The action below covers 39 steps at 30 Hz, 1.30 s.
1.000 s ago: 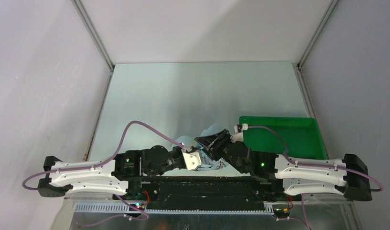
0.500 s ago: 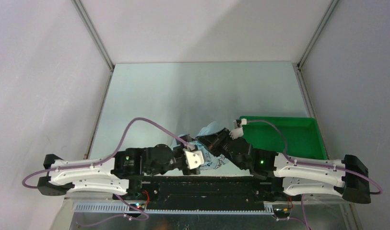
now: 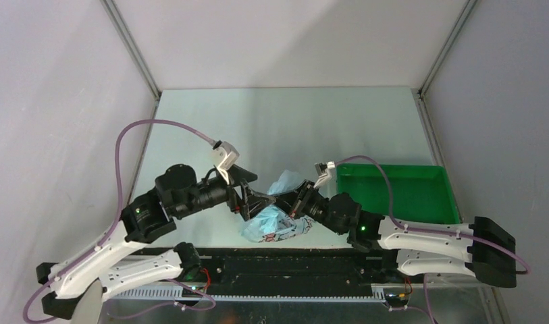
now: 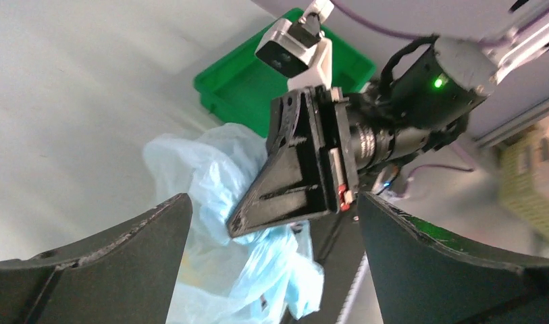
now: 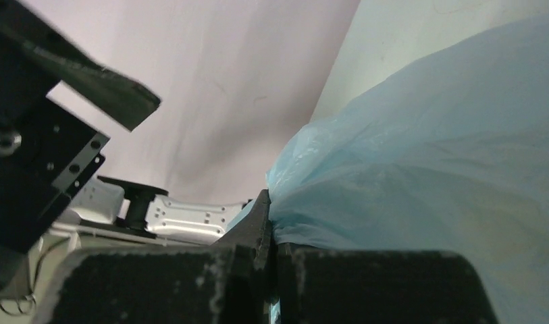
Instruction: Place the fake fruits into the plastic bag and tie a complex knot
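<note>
The light-blue plastic bag (image 3: 275,223) lies crumpled near the table's front edge, between both arms. My right gripper (image 3: 296,202) is shut on a fold of the plastic bag (image 5: 427,155), its jaws pressed together on the film (image 5: 268,202). My left gripper (image 3: 248,196) hovers just left of the bag, open wide with nothing between its fingers (image 4: 273,199). In the left wrist view the bag (image 4: 204,169) hangs from the right gripper (image 4: 298,182). The fake fruits are hidden; only a faint yellow tinge shows through the film (image 4: 190,273).
A rigid green tray (image 3: 400,196) stands at the right, just behind the right arm. The black base rail (image 3: 285,260) runs along the near edge below the bag. The left arm's purple cable (image 3: 146,125) loops high over the left side.
My left gripper has opened, let go of the bag and swung up and left with its arm raised. My right gripper has shut on the bag and shifted left.
</note>
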Each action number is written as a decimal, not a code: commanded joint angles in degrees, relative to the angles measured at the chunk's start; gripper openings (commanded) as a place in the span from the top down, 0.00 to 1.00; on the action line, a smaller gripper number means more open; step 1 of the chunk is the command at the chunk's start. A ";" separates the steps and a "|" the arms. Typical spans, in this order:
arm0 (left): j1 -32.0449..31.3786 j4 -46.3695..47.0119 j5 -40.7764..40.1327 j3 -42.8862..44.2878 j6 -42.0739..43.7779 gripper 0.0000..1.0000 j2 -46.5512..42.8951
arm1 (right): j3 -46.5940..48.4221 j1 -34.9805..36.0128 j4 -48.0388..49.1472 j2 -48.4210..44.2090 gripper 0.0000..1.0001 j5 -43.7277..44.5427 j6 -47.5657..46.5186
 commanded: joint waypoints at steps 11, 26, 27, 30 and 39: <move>16.63 10.16 16.88 -7.66 -22.12 0.05 -0.34 | 1.93 -11.93 11.70 -1.06 1.00 -29.80 -13.73; 19.85 24.35 24.42 -14.83 -31.72 0.09 -1.90 | 8.64 -28.25 9.00 2.08 1.00 -60.36 -10.25; 19.84 25.59 25.14 -16.48 -32.53 0.10 -1.95 | 8.64 -28.41 9.10 2.79 1.00 -60.71 -10.23; 19.83 28.85 25.32 -19.02 -34.71 0.22 -1.72 | 8.63 -29.09 10.14 4.29 1.00 -62.75 -9.82; 19.91 37.78 26.24 -26.19 -41.11 0.28 -1.82 | 8.56 -29.88 11.93 7.28 1.00 -65.50 -9.08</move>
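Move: The bag neck, pinched in the right fingers, is about 3 cm to the right of the open left hand, roughly level fore and aft and some 7 cm below it. Seen from the right hand, the left gripper is about 3 cm left and 7 cm up. A loose fold of bag flares 5 cm ahead of the right fingers, 2 cm right and slightly lower; the fruit-filled bag body hangs 3 cm back and roughly 13 cm below them. Downward and a little forward, in two dips with a partial rise between them, the left hand sinks about 5 cm towards the pinched bag neck, tipping and rolling some 35 degrees, its wide-open fingers narrowing partway around the neck. The right hand keeps its pinch, lifts about 6 cm while shifting right, then lowers to 2 cm above its start, swinging counter-clockwise about 30 degrees. ##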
